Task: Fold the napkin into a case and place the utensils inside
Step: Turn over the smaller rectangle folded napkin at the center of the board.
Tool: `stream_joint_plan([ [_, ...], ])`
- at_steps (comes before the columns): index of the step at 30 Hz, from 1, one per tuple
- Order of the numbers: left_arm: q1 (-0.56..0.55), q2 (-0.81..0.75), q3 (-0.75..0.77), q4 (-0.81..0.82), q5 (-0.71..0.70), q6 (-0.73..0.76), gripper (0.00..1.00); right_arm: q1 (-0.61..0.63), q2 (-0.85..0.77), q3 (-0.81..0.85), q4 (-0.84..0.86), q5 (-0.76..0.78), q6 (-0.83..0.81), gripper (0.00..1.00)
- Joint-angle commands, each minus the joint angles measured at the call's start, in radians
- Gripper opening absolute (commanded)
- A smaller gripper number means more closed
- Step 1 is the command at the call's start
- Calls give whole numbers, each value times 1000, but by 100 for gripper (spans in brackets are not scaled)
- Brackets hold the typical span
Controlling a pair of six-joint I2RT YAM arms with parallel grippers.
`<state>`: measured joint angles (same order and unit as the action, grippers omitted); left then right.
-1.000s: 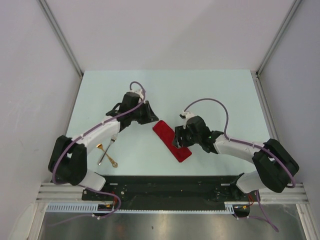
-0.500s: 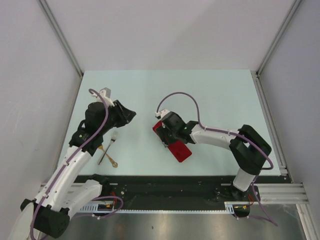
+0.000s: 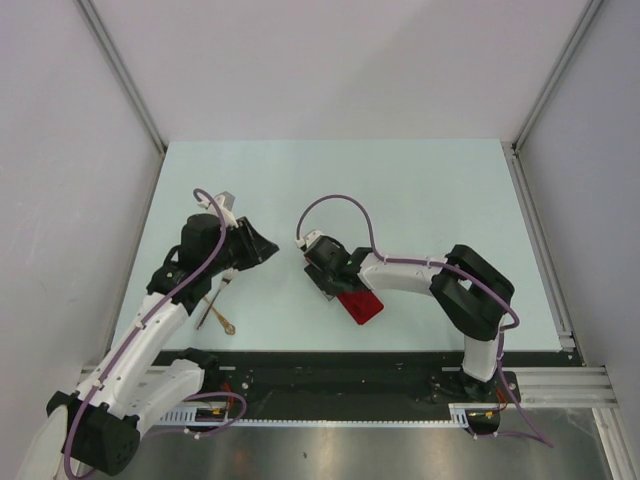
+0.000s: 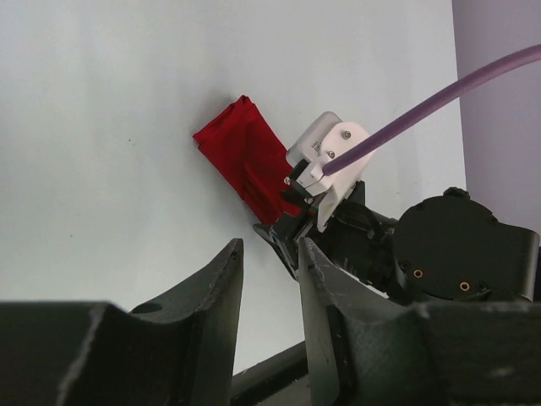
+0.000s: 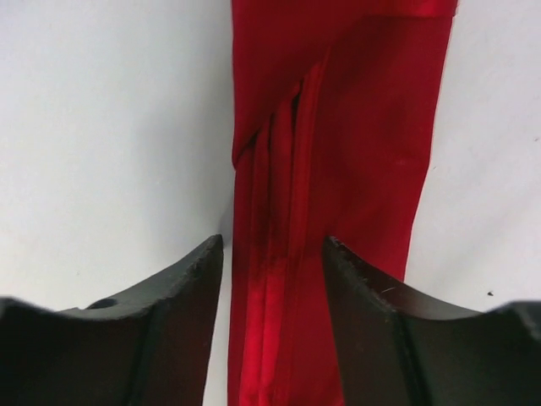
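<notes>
The red napkin [image 3: 360,305] lies folded into a narrow strip on the pale table, slanting from upper left to lower right. My right gripper [image 3: 324,272] hangs over its upper-left end and hides it. In the right wrist view that gripper [image 5: 275,254] is open, with the pleated left edge of the napkin [image 5: 338,169] between its fingers, untouched. My left gripper [image 3: 266,245] is open and empty, off to the napkin's left. Its wrist view shows the napkin [image 4: 241,152] beyond its tips [image 4: 269,254]. The gold and silver utensils [image 3: 215,308] lie beside the left forearm, partly covered by it.
The right arm's white wrist housing [image 4: 325,156] and purple cable [image 4: 439,101] stand close in front of the left gripper. Grey walls enclose the table on three sides. A black rail [image 3: 340,370] runs along the near edge.
The left arm has pulled back from the napkin's far end toward the left. The right gripper has slid up the napkin to its upper-left end and narrowed slightly.
</notes>
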<state>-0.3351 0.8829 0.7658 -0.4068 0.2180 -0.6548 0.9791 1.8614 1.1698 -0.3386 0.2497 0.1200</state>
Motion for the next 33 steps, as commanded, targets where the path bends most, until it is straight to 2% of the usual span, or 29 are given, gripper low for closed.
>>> stream_joint_plan([
  [1, 10, -19, 6, 11, 24, 15, 38, 7, 31, 42, -4, 51, -14, 51],
  [3, 13, -21, 6, 11, 24, 20, 38, 7, 41, 36, 3, 45, -16, 47],
  [12, 24, -21, 1, 10, 38, 23, 38, 15, 42, 62, 9, 17, -11, 15],
  [13, 24, -21, 1, 10, 38, 24, 38, 15, 39, 71, 6, 13, -7, 8],
  [16, 25, -15, 1, 8, 35, 26, 38, 16, 21, 112, -16, -18, 7, 0],
  [20, 25, -9, -2, 8, 32, 23, 38, 15, -30, 156, -27, -84, 39, 0],
  [24, 25, -2, -6, 14, 29, 20, 38, -13, -90, 154, 12, -238, 102, 0],
  [27, 25, 8, -6, 20, 35, 15, 38, -62, -113, 99, 111, -421, 191, 0],
  [29, 25, 11, -6, 23, 41, 9, 38, -111, -134, 17, 257, -572, 289, 0],
  [33, 25, 18, -2, 22, 44, 7, 38, -178, -123, -99, 505, -746, 469, 0],
])
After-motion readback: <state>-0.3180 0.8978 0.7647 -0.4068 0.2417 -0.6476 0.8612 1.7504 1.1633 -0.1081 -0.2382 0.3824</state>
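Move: Right gripper: the folded napkin lies right under the half-open fingers, which straddle the pleats near its left edge; its middle is about 1 cm ahead, 2 cm to the right and 1 cm below. From this hand, the silver utensil lies some 25 cm left and 4 cm back, the gold fork 24 cm left and 7 cm back. From the idle left gripper, the napkin's middle is roughly 14 cm right, 2 cm ahead and 18 cm down. Hold the right gripper almost in place and shut its half-open fingers on the pleats near the napkin's middle. Once they are shut, carry the pinched napkin up about 8 cm and some 7 cm left, quickening, and roll the wrist some 35 degrees so the hand's left side rises and the fingertips swing out to the left. ##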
